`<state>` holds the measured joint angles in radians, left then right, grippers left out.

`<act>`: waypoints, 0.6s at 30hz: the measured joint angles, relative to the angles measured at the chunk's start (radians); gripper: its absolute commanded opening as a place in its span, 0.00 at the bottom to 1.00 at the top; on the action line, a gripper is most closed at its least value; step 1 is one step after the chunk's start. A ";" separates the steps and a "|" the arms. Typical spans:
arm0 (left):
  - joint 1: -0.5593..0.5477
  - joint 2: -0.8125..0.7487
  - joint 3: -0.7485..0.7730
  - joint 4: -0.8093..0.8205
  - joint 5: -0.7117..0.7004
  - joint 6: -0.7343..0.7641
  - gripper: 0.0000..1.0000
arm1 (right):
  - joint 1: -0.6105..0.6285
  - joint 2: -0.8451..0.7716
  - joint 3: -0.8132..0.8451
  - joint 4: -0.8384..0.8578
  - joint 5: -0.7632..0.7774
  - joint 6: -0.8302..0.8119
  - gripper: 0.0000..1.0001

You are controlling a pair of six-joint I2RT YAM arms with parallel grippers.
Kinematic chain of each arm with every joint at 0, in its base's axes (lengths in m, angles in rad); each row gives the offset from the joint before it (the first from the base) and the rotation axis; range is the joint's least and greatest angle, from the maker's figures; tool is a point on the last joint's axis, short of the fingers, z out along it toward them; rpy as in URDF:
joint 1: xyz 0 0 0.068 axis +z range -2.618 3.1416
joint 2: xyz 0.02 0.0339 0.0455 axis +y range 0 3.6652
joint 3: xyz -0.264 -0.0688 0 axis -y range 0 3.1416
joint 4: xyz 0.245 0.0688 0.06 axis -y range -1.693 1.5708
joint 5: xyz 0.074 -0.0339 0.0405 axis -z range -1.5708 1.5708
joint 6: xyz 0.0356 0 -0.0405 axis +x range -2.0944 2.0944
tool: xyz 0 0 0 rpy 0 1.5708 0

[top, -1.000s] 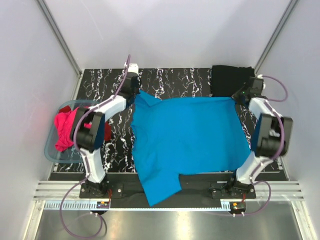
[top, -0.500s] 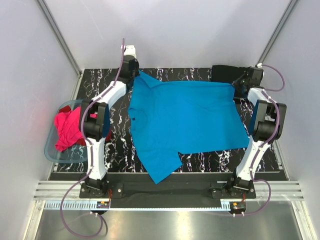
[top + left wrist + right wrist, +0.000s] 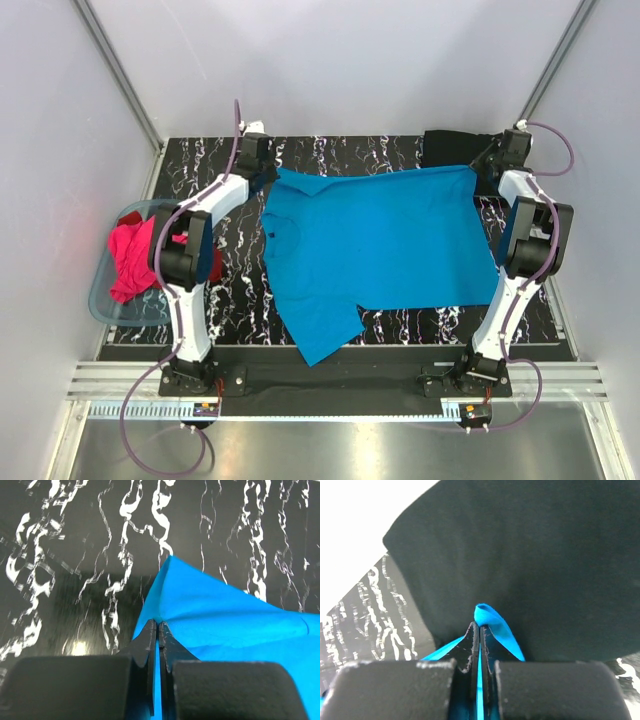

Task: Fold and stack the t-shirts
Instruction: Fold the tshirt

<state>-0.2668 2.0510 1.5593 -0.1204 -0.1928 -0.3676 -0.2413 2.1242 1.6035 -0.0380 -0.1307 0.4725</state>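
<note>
A turquoise-blue t-shirt (image 3: 375, 245) lies spread across the black marbled table (image 3: 340, 150), one sleeve reaching toward the near edge. My left gripper (image 3: 272, 172) is shut on its far left corner (image 3: 172, 587), with blue cloth pinched between the jaws. My right gripper (image 3: 478, 170) is shut on the far right corner (image 3: 490, 617), right above a folded black t-shirt (image 3: 458, 152) at the table's far right (image 3: 520, 555). Magenta-pink and red shirts (image 3: 132, 255) sit bunched in the tub at the left.
A translucent pale-blue plastic tub (image 3: 108, 300) stands on the table, at its left edge. Grey walls close in the back and both sides. The arms' bases (image 3: 205, 375) are bolted to the near rail.
Both grippers have carried the blue shirt's far corners toward the back of the table, then lowered them. The shirt slid back and now lies flatter.
</note>
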 measured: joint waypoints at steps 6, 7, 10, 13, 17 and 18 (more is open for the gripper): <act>-0.001 -0.108 -0.019 -0.084 0.008 -0.045 0.00 | 0.000 -0.012 -0.034 -0.008 0.033 -0.019 0.00; -0.001 -0.127 -0.023 -0.095 0.013 -0.053 0.00 | 0.000 -0.017 -0.043 -0.011 0.033 -0.021 0.00; -0.001 -0.170 -0.043 -0.136 0.032 -0.078 0.00 | 0.000 -0.040 -0.073 -0.011 0.034 -0.021 0.00; -0.001 -0.217 -0.100 -0.175 0.069 -0.111 0.00 | -0.001 -0.073 -0.113 -0.011 0.039 -0.021 0.00; -0.001 -0.274 -0.198 -0.230 0.102 -0.153 0.00 | -0.002 -0.097 -0.151 -0.011 0.038 -0.020 0.00; -0.001 -0.289 -0.229 -0.234 0.109 -0.162 0.00 | -0.002 -0.104 -0.165 -0.010 0.037 -0.020 0.00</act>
<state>-0.2676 1.7618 1.3304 -0.3546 -0.0837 -0.5297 -0.2428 2.0201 1.4387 -0.0483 -0.0937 0.4526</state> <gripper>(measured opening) 0.020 0.011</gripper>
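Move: The two closed grippers hold the far corners of the blue t-shirt, about 9 cm above the table. The middle of its spread body lies some 14 cm back and 28 cm to the right of the left hand, and about 16 cm back and 28 cm to the left of the right hand. The black t-shirt's middle is roughly 4 cm ahead and 2 cm left of the right hand; the bin of red clothes is about 25 cm back and 35 cm left of the left hand. Back towards the robot in a low arc, the left hand draws its pinched corner some 10 cm over the laid-out shirt, lifting about 5 cm on the way and then sinking most of that again, fingers tipping about 10 degrees downward. More slowly, the right hand eases its own corner about 4 cm back and slightly down. Both grippers stay shut on the cloth. ##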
